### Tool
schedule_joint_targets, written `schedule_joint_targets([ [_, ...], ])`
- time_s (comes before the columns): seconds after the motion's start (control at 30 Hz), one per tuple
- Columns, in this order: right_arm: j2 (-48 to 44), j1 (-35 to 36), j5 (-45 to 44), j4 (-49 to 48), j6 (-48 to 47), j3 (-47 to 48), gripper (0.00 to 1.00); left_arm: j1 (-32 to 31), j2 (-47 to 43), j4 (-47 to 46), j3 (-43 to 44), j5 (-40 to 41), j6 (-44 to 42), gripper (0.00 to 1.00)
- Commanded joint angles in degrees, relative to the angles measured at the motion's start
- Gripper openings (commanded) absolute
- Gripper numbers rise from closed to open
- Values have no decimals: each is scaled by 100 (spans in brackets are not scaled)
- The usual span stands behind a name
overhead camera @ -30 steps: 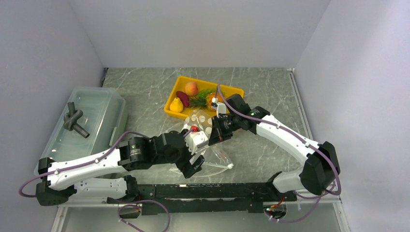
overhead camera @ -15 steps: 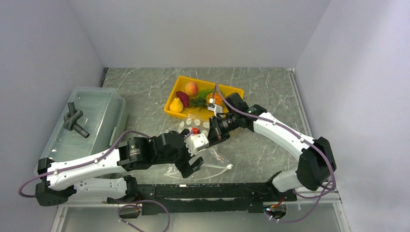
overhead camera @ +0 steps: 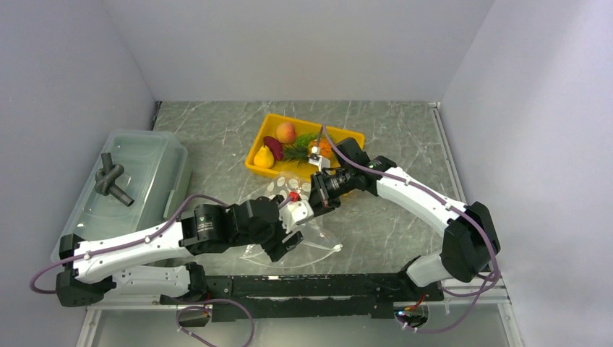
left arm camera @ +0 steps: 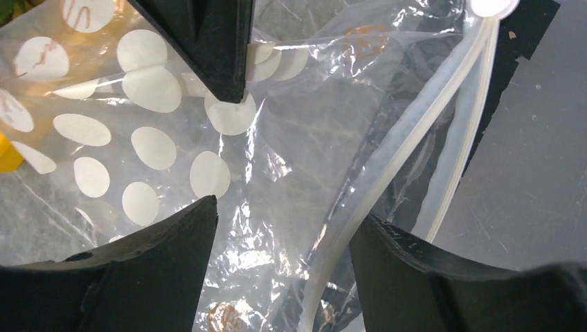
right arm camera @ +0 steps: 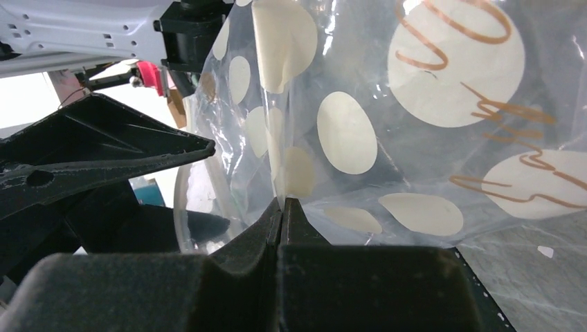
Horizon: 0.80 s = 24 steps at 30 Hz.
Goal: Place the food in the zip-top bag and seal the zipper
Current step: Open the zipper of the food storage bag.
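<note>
The clear white-dotted zip-top bag hangs crumpled over the table between my two arms. My right gripper is shut on a fold of its plastic film and holds that part up. My left gripper stands open over the bag, with film and the whitish zipper passing between its fingers. The food sits in the yellow tray: a peach-coloured fruit, a dark red piece, a yellow pear shape and the pineapple. I see no food inside the bag.
A translucent lidded bin stands at the left with a dark knotted object on its lid. Grey walls close in the marble table on three sides. The right arm's elbow sits near the front right.
My left gripper's jaws have narrowed a little and it has shifted slightly towards the bag. My right gripper has drawn the pinched film a little to the left.
</note>
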<state>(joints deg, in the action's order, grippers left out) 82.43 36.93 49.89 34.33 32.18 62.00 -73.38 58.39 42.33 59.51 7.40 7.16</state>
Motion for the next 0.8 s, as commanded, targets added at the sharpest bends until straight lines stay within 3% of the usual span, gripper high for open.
schedule_joint_targets([
  [0.0,6,-19,300,-363,202,78,0,-44,-269,-95,166,320,-110,69],
  [0.3,36,-10,451,-523,293,36,0,-44,-284,-19,150,484,-76,42],
  [0.5,64,-10,450,-519,273,32,0,-44,-140,64,238,599,-94,0],
  [0.63,5,-31,183,-264,107,192,0,-44,-213,57,247,906,-54,0],
  [0.77,-124,-90,-161,-6,-33,313,9,-44,-381,28,206,1216,56,0],
])
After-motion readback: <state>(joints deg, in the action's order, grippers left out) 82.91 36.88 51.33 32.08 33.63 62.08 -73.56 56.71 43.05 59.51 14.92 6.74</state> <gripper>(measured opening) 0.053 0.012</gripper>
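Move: The near strip of the bag's zipper, one lip of the already gaping mouth, runs between the left gripper's open fingers, roughly 1 cm back of and 1 cm below the hand point. The shut right gripper, pinching the bag's dotted film, is about 6 cm ahead and 5 cm to the right. The white slider lies some 12 cm to the right, 5 cm back and 7 cm below. From the right gripper that strip is about 7 cm back and 5 cm left, level. Close the left gripper fully on the zipper strip between its fingers, pinching that one lip only and leaving the other free. As the fingers shut, ease the hand about 2 cm forward and 1.5 cm left, rising a little and settling partway back. Keep the right gripper shut on the dotted film, almost in place. ##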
